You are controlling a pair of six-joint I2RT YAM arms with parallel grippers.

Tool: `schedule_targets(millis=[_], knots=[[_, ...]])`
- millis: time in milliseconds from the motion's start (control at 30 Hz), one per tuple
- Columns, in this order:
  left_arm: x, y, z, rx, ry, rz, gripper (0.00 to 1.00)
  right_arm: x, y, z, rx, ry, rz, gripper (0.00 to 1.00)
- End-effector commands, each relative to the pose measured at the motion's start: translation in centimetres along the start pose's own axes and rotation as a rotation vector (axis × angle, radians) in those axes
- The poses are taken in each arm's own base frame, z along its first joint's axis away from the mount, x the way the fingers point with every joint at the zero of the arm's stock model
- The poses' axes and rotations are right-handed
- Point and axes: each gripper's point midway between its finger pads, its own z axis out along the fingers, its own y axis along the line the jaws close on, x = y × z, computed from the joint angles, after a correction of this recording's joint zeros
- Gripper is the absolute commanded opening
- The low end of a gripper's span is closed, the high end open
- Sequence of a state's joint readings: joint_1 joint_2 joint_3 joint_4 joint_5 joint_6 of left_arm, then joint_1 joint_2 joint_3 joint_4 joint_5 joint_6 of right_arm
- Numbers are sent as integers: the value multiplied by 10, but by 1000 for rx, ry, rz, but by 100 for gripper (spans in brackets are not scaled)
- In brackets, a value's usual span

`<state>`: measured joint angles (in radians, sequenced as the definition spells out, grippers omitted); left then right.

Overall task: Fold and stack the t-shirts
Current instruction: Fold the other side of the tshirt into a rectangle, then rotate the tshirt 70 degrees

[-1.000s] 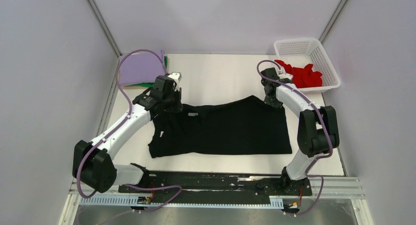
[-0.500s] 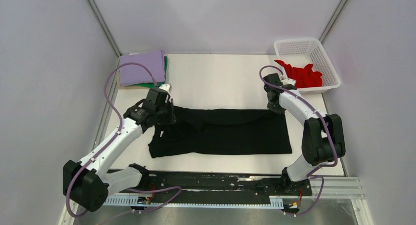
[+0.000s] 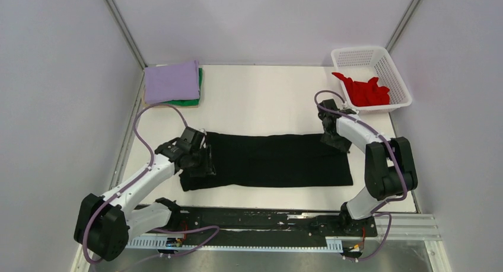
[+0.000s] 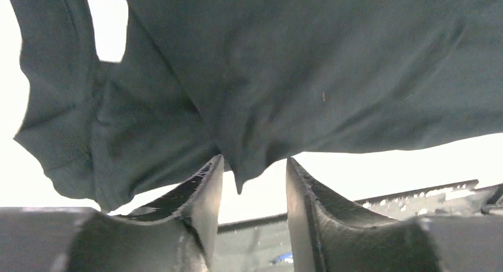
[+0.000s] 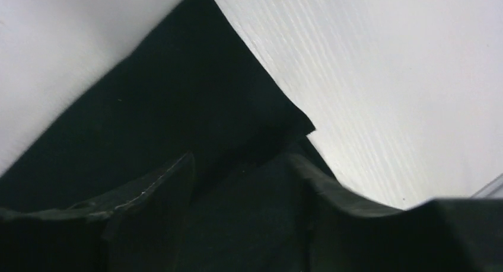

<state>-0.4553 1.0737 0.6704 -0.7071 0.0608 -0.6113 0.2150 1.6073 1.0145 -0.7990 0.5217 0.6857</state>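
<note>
The black t-shirt [image 3: 273, 159] lies folded into a long band across the middle of the table. My left gripper [image 3: 204, 159] hangs over its left end. In the left wrist view that gripper [image 4: 254, 159] is open, and a point of black cloth [image 4: 296, 76] dips between the fingertips without being pinched. My right gripper [image 3: 335, 136] is at the band's far right corner. Seen from the right wrist, this gripper [image 5: 243, 156] is open low over the shirt corner [image 5: 178, 106]. A lilac t-shirt [image 3: 172, 81] lies folded on a green one [image 3: 193, 100] at the back left.
A white lattice basket [image 3: 391, 67] at the back right holds a crumpled red t-shirt [image 3: 365, 89]. Grey walls close in the left, right and back sides. A black rail [image 3: 267, 218] with the arm bases runs along the near edge.
Both grippers brought the black shirt's far edge toward the near side, folding it over into a narrower band. Both jaws then went from shut to open and let go of the cloth.
</note>
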Motion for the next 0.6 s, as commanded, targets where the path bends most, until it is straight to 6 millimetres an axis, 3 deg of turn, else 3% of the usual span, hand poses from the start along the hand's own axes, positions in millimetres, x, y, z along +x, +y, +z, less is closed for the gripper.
schedule_targets(millis=[0,33,67,100,133,267,333,400,500,567], knots=[[29,-11,-12,87,84,-67,64,2,-33,-11,141,-38,122,69],[29,-15,-17,113,67,-63,70,0,-42,-14,178,-54,134,73],[29,-17,-22,127,63,-62,89,-4,-47,-18,206,-73,177,81],[25,-20,-28,145,35,-54,95,-7,-52,-24,226,-87,203,89],[19,-23,-35,154,13,-44,98,-12,-56,-29,237,-101,224,99],[-11,-39,-56,199,-93,-15,100,-28,-47,-45,162,-123,247,100],[-31,-49,-56,223,-151,-21,100,-34,-27,-49,43,-118,219,100],[-50,-62,-48,253,-190,-50,100,-36,10,-54,-169,-97,176,100],[-72,-85,-17,312,-177,-105,100,-28,70,-72,-530,-48,100,100],[-77,-95,9,334,-125,-136,100,-21,94,-76,-658,-21,75,100]])
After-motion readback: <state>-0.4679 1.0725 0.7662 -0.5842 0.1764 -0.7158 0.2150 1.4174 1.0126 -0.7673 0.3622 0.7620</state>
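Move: Just inside the near-left corner of the folded black t-shirt, the left hand has the shirt's middle about 5 cm ahead, 20 cm to its right and some 3 cm below. Its nearest neighbour, the purple stack, stands roughly 30 cm ahead and 12 cm to the left of that hand. For the right hand, the t-shirt's middle lies about 24 cm left, 4 cm back and 2 cm down; the white basket is some 22 cm ahead and 11 cm right. Spreading their part-open fingers wide, both hands draw back about 3 cm from the laid flap and come up clear of the t-shirt. The left rises some 5 cm in all, then swings forward and right over the cloth, fingers tilting rightwards. The right lifts nearly as far, then turns forward and left, its fingers swinging left and forward by nearly 20 degrees. ##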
